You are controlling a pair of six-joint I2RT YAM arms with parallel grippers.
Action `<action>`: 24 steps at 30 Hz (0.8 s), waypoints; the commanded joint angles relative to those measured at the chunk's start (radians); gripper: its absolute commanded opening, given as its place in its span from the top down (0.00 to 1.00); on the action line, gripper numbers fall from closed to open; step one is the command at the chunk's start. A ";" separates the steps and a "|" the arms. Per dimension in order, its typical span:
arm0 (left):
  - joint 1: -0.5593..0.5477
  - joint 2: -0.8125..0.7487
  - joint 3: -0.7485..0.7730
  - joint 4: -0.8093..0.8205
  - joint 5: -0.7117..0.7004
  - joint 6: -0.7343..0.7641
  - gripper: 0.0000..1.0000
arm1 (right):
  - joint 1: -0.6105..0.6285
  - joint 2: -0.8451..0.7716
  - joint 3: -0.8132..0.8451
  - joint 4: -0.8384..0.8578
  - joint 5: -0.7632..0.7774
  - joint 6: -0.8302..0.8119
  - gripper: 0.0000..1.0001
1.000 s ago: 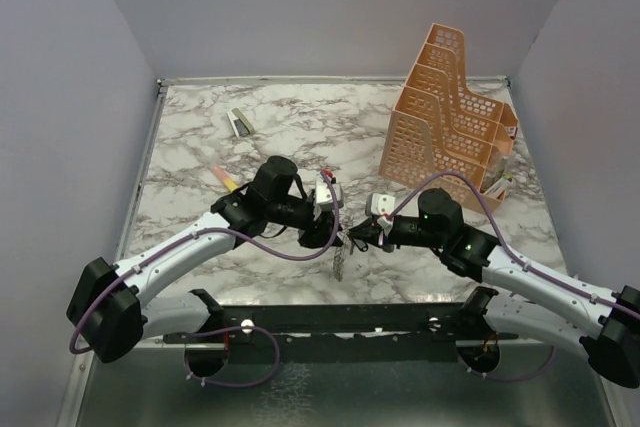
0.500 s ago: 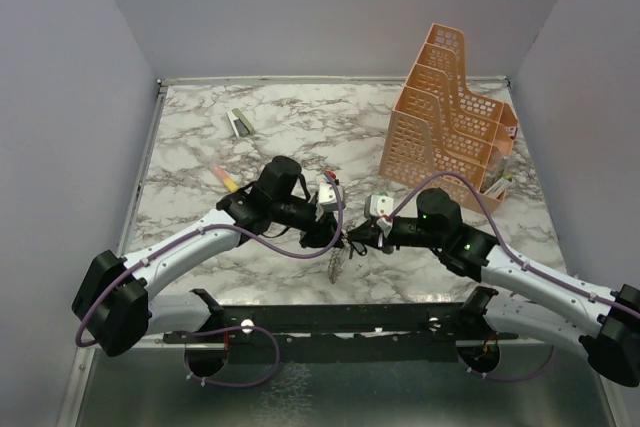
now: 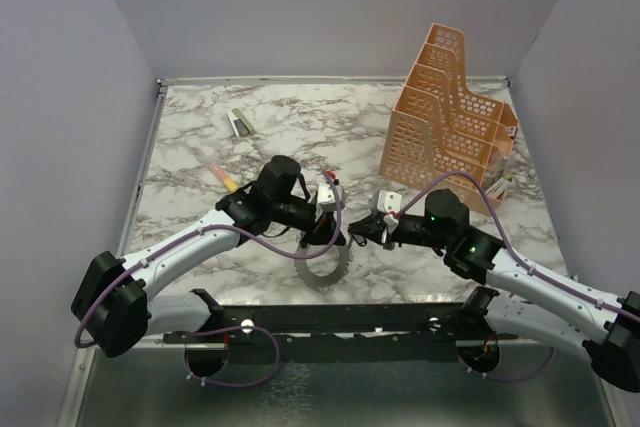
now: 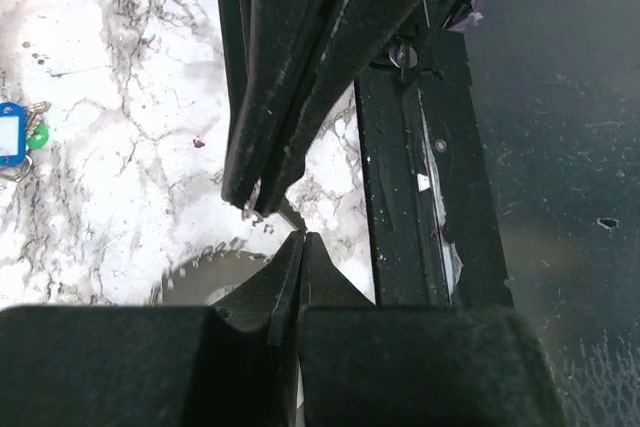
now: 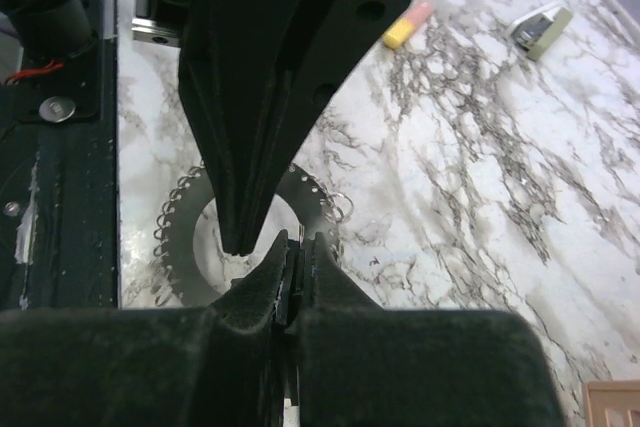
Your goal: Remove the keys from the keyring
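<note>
The keyring [image 3: 325, 282], a silvery-grey ring rimmed with small loops like a toothed wheel, lies flat on the marble just below both grippers. It shows blurred in the left wrist view [image 4: 205, 272]. My left gripper [image 3: 335, 237] is shut, tip to tip, with nothing visible between its jaws [image 4: 302, 237]. My right gripper [image 3: 358, 238] faces it, almost touching. It is shut on a thin metal sliver, apparently one key [image 5: 301, 247], held above the ring. A small blue-green tag [image 4: 10, 132] lies on the table apart from the ring.
An orange perforated file organiser [image 3: 450, 117] stands at the back right. A small stapler-like item [image 3: 238, 122] and a pink-yellow marker [image 3: 226, 178] lie at the left. The black mounting rail [image 3: 340, 319] runs along the table's near edge, close to the ring.
The ring hung edge-on between the two grippers before. Now it lies flat on the table under them. The right gripper has risen slightly.
</note>
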 commanded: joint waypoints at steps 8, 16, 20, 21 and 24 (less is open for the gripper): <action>0.004 -0.084 -0.017 0.035 -0.430 -0.098 0.89 | -0.001 0.080 -0.042 0.070 0.398 0.151 1.00; 0.033 -0.162 -0.034 0.059 -0.862 -0.203 0.66 | -0.025 0.308 0.017 0.082 0.668 0.270 0.99; 0.054 -0.228 -0.048 0.074 -1.005 -0.235 0.56 | -0.050 0.398 0.049 0.112 0.710 0.339 0.99; 0.058 -0.247 -0.054 0.077 -1.034 -0.239 0.53 | -0.059 0.416 0.058 0.120 0.713 0.354 0.99; 0.068 -0.295 -0.062 0.076 -1.125 -0.239 0.48 | -0.083 0.483 0.092 0.134 0.708 0.384 0.98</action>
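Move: The right hand still holds a key with a black-framed tag, free of the keyring. The pile of removed keys lies about 18 cm ahead of it, 6 cm right and 19 cm below; the keyring is 7 cm left and 2 cm ahead, near the table. The orange rack's middle is roughly 28 cm ahead and 20 cm right. From the empty left hand, the pile is about 20 cm ahead and 7 cm right. Keeping its shut-finger hold on the key, the right hand carries the key forward and down towards the pile of removed keys, about 11 cm each way and 5 cm to the right, its wrist swinging clockwise some 45 degrees. The left hand backs out of the way, forward and to the left and finally rising a little, turning counter-clockwise while its shut fingers open to about half. ##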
